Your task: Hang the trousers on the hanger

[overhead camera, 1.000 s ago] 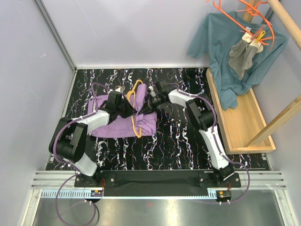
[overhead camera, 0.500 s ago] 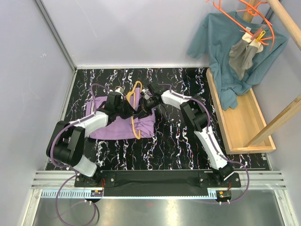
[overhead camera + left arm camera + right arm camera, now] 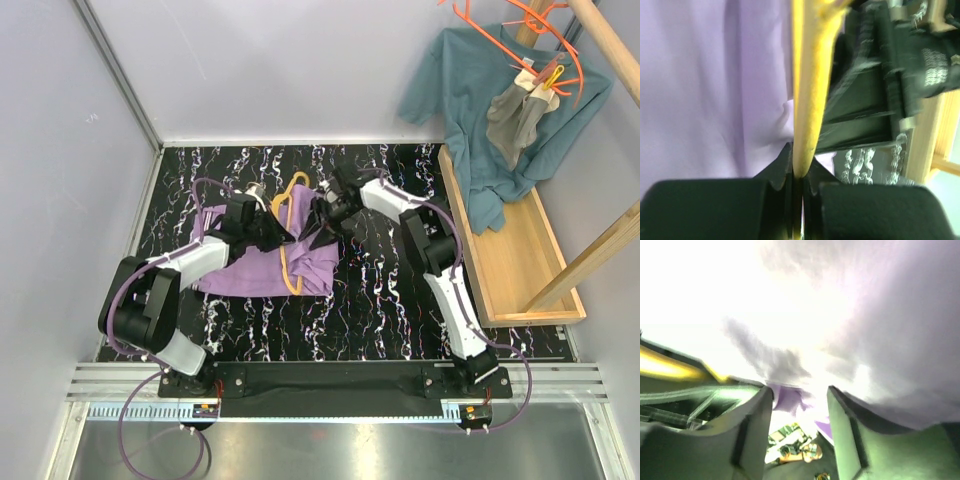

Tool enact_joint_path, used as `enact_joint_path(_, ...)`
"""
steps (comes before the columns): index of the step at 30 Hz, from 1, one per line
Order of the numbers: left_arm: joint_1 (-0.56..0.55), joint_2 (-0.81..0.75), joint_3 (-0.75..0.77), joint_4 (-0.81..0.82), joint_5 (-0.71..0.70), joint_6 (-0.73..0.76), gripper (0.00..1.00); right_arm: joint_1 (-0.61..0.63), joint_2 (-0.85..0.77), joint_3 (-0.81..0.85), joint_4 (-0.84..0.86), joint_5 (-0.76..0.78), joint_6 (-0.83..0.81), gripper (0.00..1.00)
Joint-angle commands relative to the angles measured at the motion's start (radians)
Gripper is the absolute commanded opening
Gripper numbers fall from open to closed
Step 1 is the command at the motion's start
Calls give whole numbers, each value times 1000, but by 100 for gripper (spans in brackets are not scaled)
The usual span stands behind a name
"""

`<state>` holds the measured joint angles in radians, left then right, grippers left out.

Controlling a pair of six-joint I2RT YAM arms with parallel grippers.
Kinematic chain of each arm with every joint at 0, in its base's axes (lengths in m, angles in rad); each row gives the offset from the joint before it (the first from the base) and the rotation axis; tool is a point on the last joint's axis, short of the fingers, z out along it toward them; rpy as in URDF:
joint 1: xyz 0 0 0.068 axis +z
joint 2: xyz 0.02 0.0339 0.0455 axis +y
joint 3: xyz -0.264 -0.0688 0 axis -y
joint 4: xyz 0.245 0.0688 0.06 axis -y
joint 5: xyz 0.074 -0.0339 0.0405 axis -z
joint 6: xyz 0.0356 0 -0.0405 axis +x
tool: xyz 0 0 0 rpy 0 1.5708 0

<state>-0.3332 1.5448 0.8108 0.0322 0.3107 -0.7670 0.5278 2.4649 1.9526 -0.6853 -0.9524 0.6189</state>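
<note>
The lilac trousers [image 3: 250,262] lie bunched on the black marbled table, left of centre. The yellow hanger [image 3: 288,238] lies across their right part, its hook [image 3: 296,180] pointing to the far side. My left gripper [image 3: 276,232] is shut on a hanger bar [image 3: 807,100], with the trousers [image 3: 715,90] beneath it; the left gripper [image 3: 801,172] pinches the bar at its fingertips. My right gripper [image 3: 322,216] stands open at the trousers' right edge. In the right wrist view the right gripper [image 3: 800,397] has its fingers [image 3: 752,432] apart, with a fold of trousers [image 3: 865,315] just past the tips and the hanger [image 3: 670,367] at left.
A wooden tray [image 3: 512,262] runs along the right side of the table. Above it a teal shirt [image 3: 480,100] and a small grey garment [image 3: 520,112] hang on orange hangers [image 3: 535,25] from a wooden rail [image 3: 610,45]. White walls close the left and far sides.
My right gripper has opened and let go of the trousers cloth, shifting slightly right. The left gripper stays shut on the hanger and has risen a little.
</note>
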Motion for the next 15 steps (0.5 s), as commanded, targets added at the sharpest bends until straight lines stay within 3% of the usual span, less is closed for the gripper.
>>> enact_joint_path(1, 19, 3, 28, -11, 11, 32, 0, -77, -66, 87, -98, -20, -76, 56)
enact_joint_path(6, 19, 3, 34, -15, 21, 40, 0, -98, -107, 94, -21, 4, -15, 56)
enact_joint_path(10, 19, -5, 48, -29, 25, 44, 0, -114, -92, 100, 128, -22, 136, 47)
enact_joint_path(15, 19, -32, 50, -31, 33, 31, 0, -114, 12, 234, 142, 33, 197, 21)
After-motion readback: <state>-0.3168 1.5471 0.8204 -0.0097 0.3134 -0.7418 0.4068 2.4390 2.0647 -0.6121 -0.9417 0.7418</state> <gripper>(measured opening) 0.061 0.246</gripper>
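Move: Some 8 cm ahead of the open right hand, 2 cm to its right and roughly 4 cm lower, lies the far part of the trousers' folded-over flap. The hanger's held bar is about 3 cm to this hand's left and level with it, and the flap's near corner about 12 cm back and 6 cm to the right. From the left hand, which holds the hanger, that far part is about 8 cm ahead and 5 cm to the right. Leaving the middle of the flap, the half-open right hand sweeps forward about 8 cm while rising some 5 cm, swinging first to the right and then slightly back left, to end above the far part of the trousers. It turns about 10 degrees clockwise, and its fingers draw partly shut late on. The left hand stays put and keeps its pinch on the hanger. ##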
